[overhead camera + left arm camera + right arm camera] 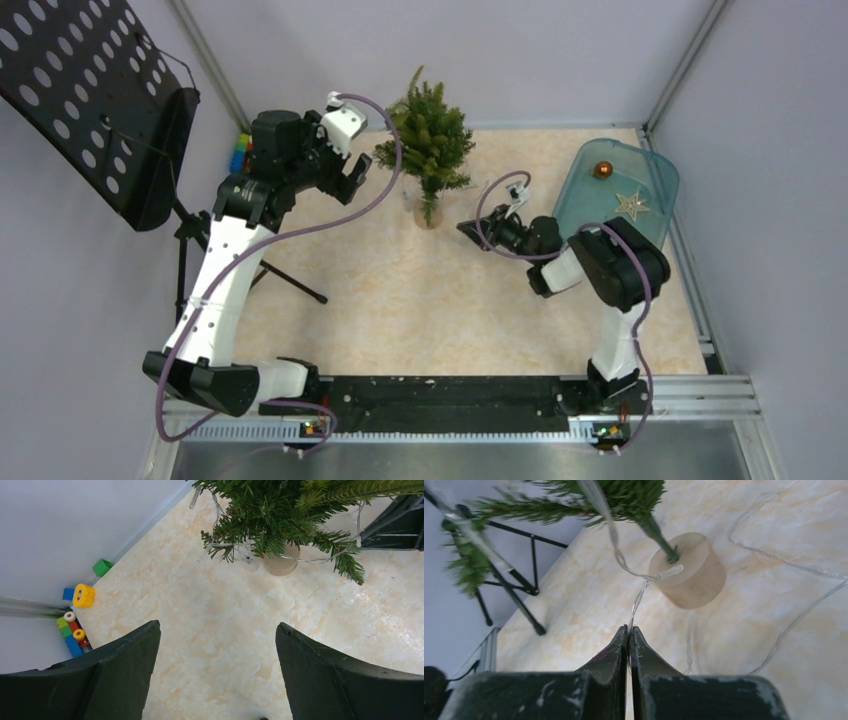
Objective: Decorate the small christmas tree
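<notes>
The small christmas tree stands at the back middle of the table on a round pale wooden base. A thin clear light wire hangs from its branches and loops on the table past the base. My right gripper is shut on this wire just in front of the base, low and to the tree's right. My left gripper is open and empty, held above the table to the tree's left.
A teal tray at the back right holds an orange bauble and a gold star. A black music stand leans at the far left. Coloured toy blocks lie by the left wall.
</notes>
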You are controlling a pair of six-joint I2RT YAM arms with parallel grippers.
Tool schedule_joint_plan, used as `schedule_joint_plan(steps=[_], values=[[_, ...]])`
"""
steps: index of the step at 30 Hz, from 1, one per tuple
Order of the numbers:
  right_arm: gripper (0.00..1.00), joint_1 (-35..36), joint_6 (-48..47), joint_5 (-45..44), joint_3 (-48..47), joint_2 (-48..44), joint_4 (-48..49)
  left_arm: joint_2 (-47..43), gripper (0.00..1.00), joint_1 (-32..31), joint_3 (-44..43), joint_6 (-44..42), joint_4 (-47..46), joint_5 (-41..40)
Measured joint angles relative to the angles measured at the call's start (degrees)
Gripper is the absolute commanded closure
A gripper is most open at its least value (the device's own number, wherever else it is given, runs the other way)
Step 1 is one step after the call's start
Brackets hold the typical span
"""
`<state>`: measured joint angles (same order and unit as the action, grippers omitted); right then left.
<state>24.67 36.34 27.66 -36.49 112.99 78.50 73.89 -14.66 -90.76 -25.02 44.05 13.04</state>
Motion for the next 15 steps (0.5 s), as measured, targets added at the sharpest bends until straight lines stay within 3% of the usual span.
schedule_joint_plan(steps=[5, 9, 15], values=[[1.0, -0.48, -0.81, 2.01, 6.8, -16.85, -10.71, 0.0, 0.1, 0.0, 0.0, 0.07, 0.24, 0.17], [1.0, -0.48, -4.2, 3.17, 5.11, -32.65, -26.75, -0.11, 0.1, 0.02, 0.0, 0.52, 0.66, 0.92], [1.0, -0.52, -7.72, 6.23, 0.79, -44.96, -48.59, -1.31, 0.1, 0.02, 0.0, 1.38, 1.11, 2.25]])
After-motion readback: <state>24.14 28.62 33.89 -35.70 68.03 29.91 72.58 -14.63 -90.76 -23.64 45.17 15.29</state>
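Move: My right hand already has the light string pinched in its shut fingertips, low over the table. The tree's middle is about 7 cm ahead of it, 7 cm to its left and some 12 cm above. Slack wire lies on the table about 12 cm ahead and 3 cm to the right, 9 cm lower; the tray is roughly 12 cm ahead and 30 cm to the right. From my left hand, the tree's middle is about 10 cm ahead, 13 cm to the right and 10 cm below. I keep my right fingers shut on the light string and lift it up off its low spot beside the tree's foot, about 12 cm. All the while I draw back about 8 cm towards my base and drift a little to the right, away from the tree; the climb flattens out at the end, and the wrist hardly turns. ##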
